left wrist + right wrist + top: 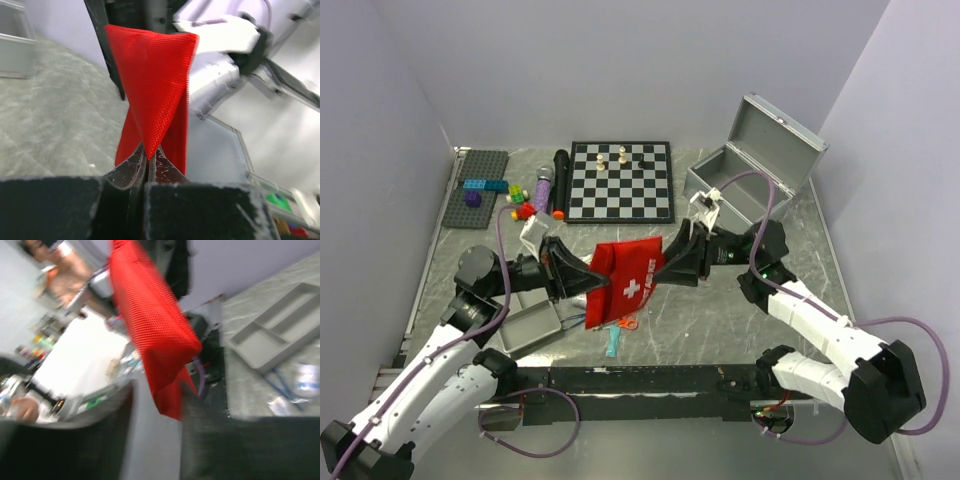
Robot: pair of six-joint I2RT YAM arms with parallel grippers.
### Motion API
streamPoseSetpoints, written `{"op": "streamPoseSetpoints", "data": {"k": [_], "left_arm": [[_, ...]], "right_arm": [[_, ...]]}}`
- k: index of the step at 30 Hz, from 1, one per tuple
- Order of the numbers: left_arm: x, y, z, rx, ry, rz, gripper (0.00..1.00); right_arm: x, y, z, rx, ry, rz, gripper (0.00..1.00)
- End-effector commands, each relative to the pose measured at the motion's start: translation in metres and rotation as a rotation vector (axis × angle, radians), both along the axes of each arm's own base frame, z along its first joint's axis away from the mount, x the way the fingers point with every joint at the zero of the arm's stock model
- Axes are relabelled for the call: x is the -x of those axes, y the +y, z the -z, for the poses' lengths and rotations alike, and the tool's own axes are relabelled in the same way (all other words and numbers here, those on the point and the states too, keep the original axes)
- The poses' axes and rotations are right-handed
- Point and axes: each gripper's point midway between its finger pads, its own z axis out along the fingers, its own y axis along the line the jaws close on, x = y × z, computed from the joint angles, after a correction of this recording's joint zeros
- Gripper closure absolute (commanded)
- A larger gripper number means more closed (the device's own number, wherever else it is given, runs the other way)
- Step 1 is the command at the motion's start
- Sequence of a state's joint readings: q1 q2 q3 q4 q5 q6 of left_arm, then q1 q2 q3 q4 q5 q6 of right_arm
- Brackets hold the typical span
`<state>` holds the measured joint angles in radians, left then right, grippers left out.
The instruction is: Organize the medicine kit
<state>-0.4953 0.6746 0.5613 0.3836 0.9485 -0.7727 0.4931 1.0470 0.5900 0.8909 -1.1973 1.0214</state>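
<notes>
A silver-grey metal case is at the back right, its lid [780, 135] standing open. The medicine kit, a red pouch [625, 280] with a white cross, hangs above the table's middle between both arms. My left gripper [588, 275] is shut on the pouch's left corner. In the left wrist view its fingertips [148, 156] pinch the red fabric [155, 85]. My right gripper [672, 262] sits at the pouch's right edge. The right wrist view is blurred, but that gripper [156, 405] has its jaws apart, and the pouch [150, 325] hangs loose between them.
A shallow grey divided tray [525, 325] lies at the front left. At the back are a chessboard [620, 180] with pieces, a purple microphone [560, 180] and a grey brick baseplate [475, 185]. Small orange and blue items [618, 335] lie under the pouch.
</notes>
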Motion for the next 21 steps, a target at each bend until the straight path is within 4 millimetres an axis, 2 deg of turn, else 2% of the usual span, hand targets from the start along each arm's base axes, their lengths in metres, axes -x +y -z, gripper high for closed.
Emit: {"op": "streamPoseSetpoints", "data": {"k": [1, 4, 7, 11, 13, 17, 21], "left_arm": [[-0.044, 0.013, -0.002, -0.105, 0.005, -0.286, 0.99], [-0.073, 0.024, 0.012, -0.205, 0.088, -0.457, 0.99], [-0.094, 0.03, 0.027, -0.284, 0.162, -0.552, 0.99], [-0.12, 0.04, 0.041, -0.347, 0.249, -0.687, 0.99], [-0.132, 0.045, 0.048, -0.391, 0.303, -0.746, 0.99], [-0.148, 0.058, 0.065, -0.557, 0.427, -0.892, 0.99], [-0.153, 0.065, 0.056, -0.625, 0.437, -1.0, 0.99]], "right_arm": [[-0.038, 0.004, 0.001, 0.148, -0.095, 0.239, 0.34], [-0.069, -0.002, 0.017, 0.275, -0.051, 0.44, 0.26], [-0.088, -0.011, 0.033, 0.38, -0.006, 0.587, 0.21], [-0.104, -0.015, 0.034, 0.503, -0.029, 0.754, 0.16], [-0.108, -0.009, 0.034, 0.561, -0.018, 0.79, 0.1], [-0.118, 0.011, 0.04, 0.624, 0.06, 0.826, 0.09], [-0.128, 0.028, 0.047, 0.627, 0.128, 0.826, 0.11]]}}
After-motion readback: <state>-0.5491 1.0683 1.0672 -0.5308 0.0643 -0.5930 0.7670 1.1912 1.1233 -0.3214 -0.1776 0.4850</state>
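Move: The first aid kit is already pinched in the left hand, its middle about 5 cm to that hand's right and a little lower; from the right hand the kit lies some 6 cm left and slightly below. On the table about 30 cm beneath, the scissors lie roughly 4 cm right and 2 cm ahead of the left hand. The blue-white pack lies 4 cm right and 18 ahead of it, the green packet 8 left and 14 ahead. The first aid kit stays pinched in the shut left fingers and is carried about 15 cm forward, sinking some 7 cm in the later part, while that hand swings counter-clockwise and tips its fingers down. The right fingers, already parting, spread wide and come free of the kit's edge; the right hand travels 11 cm forward, dipping and drifting left slightly, turning clockwise and tipping down likewise. ##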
